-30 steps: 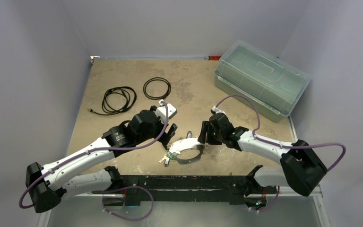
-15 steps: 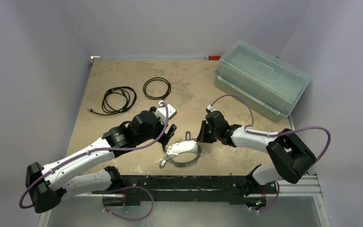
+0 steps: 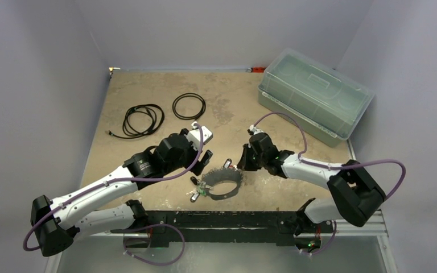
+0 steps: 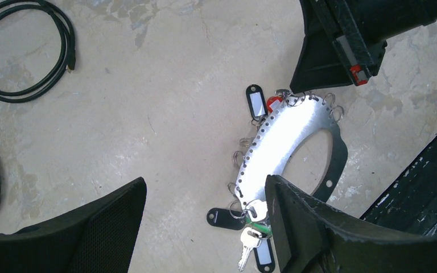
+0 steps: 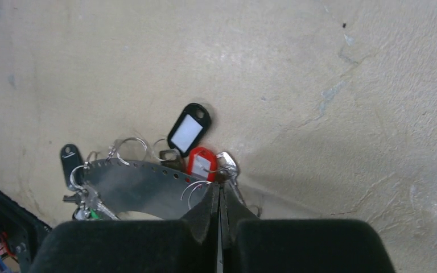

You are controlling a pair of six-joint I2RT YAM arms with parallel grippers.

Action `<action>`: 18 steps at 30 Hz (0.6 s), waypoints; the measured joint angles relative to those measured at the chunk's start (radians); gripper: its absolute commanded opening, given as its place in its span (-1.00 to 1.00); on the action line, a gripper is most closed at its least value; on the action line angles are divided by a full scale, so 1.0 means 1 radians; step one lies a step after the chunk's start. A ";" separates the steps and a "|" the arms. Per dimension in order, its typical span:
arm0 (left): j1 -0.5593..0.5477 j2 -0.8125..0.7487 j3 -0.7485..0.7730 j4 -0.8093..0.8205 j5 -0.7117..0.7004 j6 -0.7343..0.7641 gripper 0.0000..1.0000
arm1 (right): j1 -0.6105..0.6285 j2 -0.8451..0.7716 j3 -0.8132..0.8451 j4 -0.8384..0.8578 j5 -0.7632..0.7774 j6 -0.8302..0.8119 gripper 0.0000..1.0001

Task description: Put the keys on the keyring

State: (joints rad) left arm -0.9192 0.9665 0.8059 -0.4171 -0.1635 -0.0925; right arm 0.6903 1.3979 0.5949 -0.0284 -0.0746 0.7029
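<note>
The keyring is a pale metal oval with small rings along its punched edge, lying between both arms. Keys hang on it. A red-tagged one and a black-tagged one sit at its far end. Silver keys with green and black tags sit at its near end. My right gripper is shut on the keyring's edge beside the red tag. My left gripper hovers open over the keyring's near end, its right finger covering part of the plate.
Two black cable coils lie at the back left. A clear lidded plastic box stands at the back right. A black rail runs along the near edge, just below the keyring.
My right gripper has closed from open to fully shut at the keyring's far edge. The keyring has shifted slightly left and looks darker from above. The left arm has barely moved.
</note>
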 measured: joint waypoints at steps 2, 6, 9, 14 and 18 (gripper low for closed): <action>0.000 -0.003 0.000 0.000 0.003 0.001 0.50 | 0.000 -0.039 -0.008 0.008 -0.004 -0.011 -1.00; 0.000 -0.030 -0.001 0.005 0.009 0.000 0.50 | 0.000 -0.133 -0.027 0.024 -0.006 -0.032 -1.00; 0.000 -0.055 -0.001 0.012 0.017 0.000 0.50 | 0.000 -0.190 -0.038 0.034 -0.003 -0.055 -1.00; 0.000 -0.072 -0.001 0.021 0.029 0.000 0.50 | 0.000 -0.207 -0.040 0.029 0.024 -0.084 -0.88; 0.001 -0.072 -0.002 0.022 0.030 0.000 0.50 | 0.000 -0.207 -0.040 -0.009 0.048 -0.078 0.17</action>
State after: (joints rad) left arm -0.9184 0.8948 0.8040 -0.3954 -0.1337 -0.0925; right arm 0.6903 1.1908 0.5549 -0.0376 -0.0269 0.6250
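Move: The right hand's shut fingertips are at the rings on the keyring plate's forward right edge. The plate's middle is about 5 cm back and 6 cm to the left, 1 cm below. The red tag lies level, roughly 3 cm to the left; the black tag is some 2 cm ahead and 5 cm left. From the left hand the plate's middle is about 4 cm back, 10 cm right and 16 cm below. Coming free of a ring at the plate's right end, the right hand rises quickly about 5 cm, its fingertips tilting up and outward some 10 degrees; it then sinks back slightly, eases right and starts to open, reaching about a third. The left hand, still open and empty, lifts about 2.5 cm. ##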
